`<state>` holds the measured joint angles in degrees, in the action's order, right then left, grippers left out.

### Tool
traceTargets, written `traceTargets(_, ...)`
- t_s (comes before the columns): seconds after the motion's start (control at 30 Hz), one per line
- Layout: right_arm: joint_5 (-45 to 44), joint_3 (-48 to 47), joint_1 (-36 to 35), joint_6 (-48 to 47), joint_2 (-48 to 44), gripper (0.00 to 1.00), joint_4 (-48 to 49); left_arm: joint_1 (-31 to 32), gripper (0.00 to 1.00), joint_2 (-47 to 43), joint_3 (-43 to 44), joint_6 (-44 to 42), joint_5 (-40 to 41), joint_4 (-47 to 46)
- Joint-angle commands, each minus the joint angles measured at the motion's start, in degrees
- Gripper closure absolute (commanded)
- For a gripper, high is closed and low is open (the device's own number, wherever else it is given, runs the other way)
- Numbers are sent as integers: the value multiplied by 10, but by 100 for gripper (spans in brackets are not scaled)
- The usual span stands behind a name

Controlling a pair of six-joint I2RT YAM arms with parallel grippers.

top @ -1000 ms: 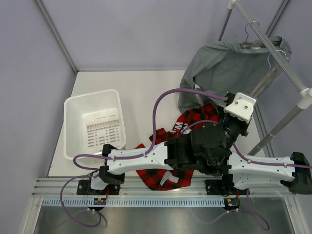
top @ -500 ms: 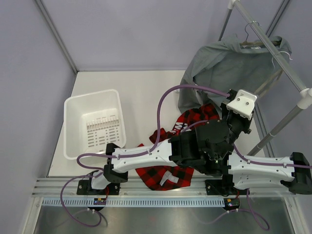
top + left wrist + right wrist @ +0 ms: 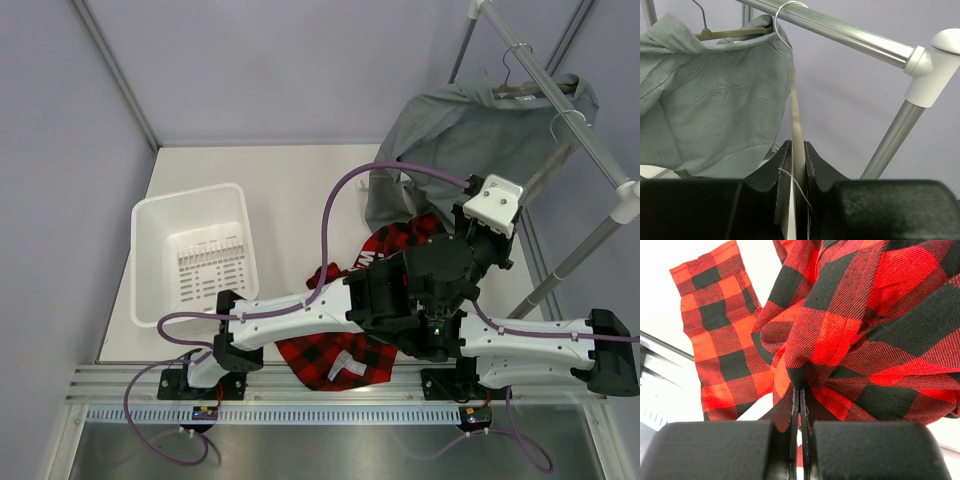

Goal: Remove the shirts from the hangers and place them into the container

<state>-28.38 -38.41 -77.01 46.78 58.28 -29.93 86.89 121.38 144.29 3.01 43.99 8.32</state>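
Observation:
My left gripper point(image 3: 797, 146) is shut on the beige arm of an empty hanger point(image 3: 795, 115), whose silver hook point(image 3: 786, 6) is over the rack pole. Beside it the grey shirt point(image 3: 455, 140) hangs on a second hanger point(image 3: 730, 34). In the right wrist view my right gripper point(image 3: 801, 390) is shut on a fold of the red-and-black plaid shirt point(image 3: 850, 325). From above, that shirt point(image 3: 335, 365) lies bunched on the table under both arms, which hide the right gripper. The white container point(image 3: 143, 262) stands at the left with nothing in it.
The rack's metal pole point(image 3: 585, 140) runs diagonally along the right side, with a white corner joint point(image 3: 932, 65) and an upright leg point(image 3: 570, 260). Purple cables loop over the arms. Grey walls enclose the white table point(image 3: 290, 190).
My left wrist has shifted slightly back and to the right, closer to the rack, still holding the hanger. The right arm and the plaid shirt have hardly moved.

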Motion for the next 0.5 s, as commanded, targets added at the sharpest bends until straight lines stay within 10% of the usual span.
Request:
traceTargets(0.0,-12,-10,-9,12,13,100,25,0,82,-17,7,15,-8,-9)
traceTargets(0.47,-7,-10,-12,4,10,100,30,94,29,-82,-24,-215,144,-74)
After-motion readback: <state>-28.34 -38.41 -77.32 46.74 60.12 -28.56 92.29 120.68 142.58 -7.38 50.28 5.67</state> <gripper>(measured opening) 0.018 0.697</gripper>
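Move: The empty hanger's hook is at the rail, roughly 14 cm ahead of the left hand, 11 cm to its right and 10 cm above; its near end is still between the left fingers. The grey shirt hangs about 20 cm ahead, 3 cm right and 5 cm lower, and the rail's white corner joint 4 cm ahead, 16 cm right and 6 cm up. From the right hand the hook is some 18 cm ahead, 30 cm right and 50 cm up. The hanger's near end is let go: the left fingers open wide around it, the hand at first almost still. The hand then draws straight back, faster and faster, about 3.5 cm away from the rail, level, with its left side rolling up slightly and the fingertips lifting a little. ##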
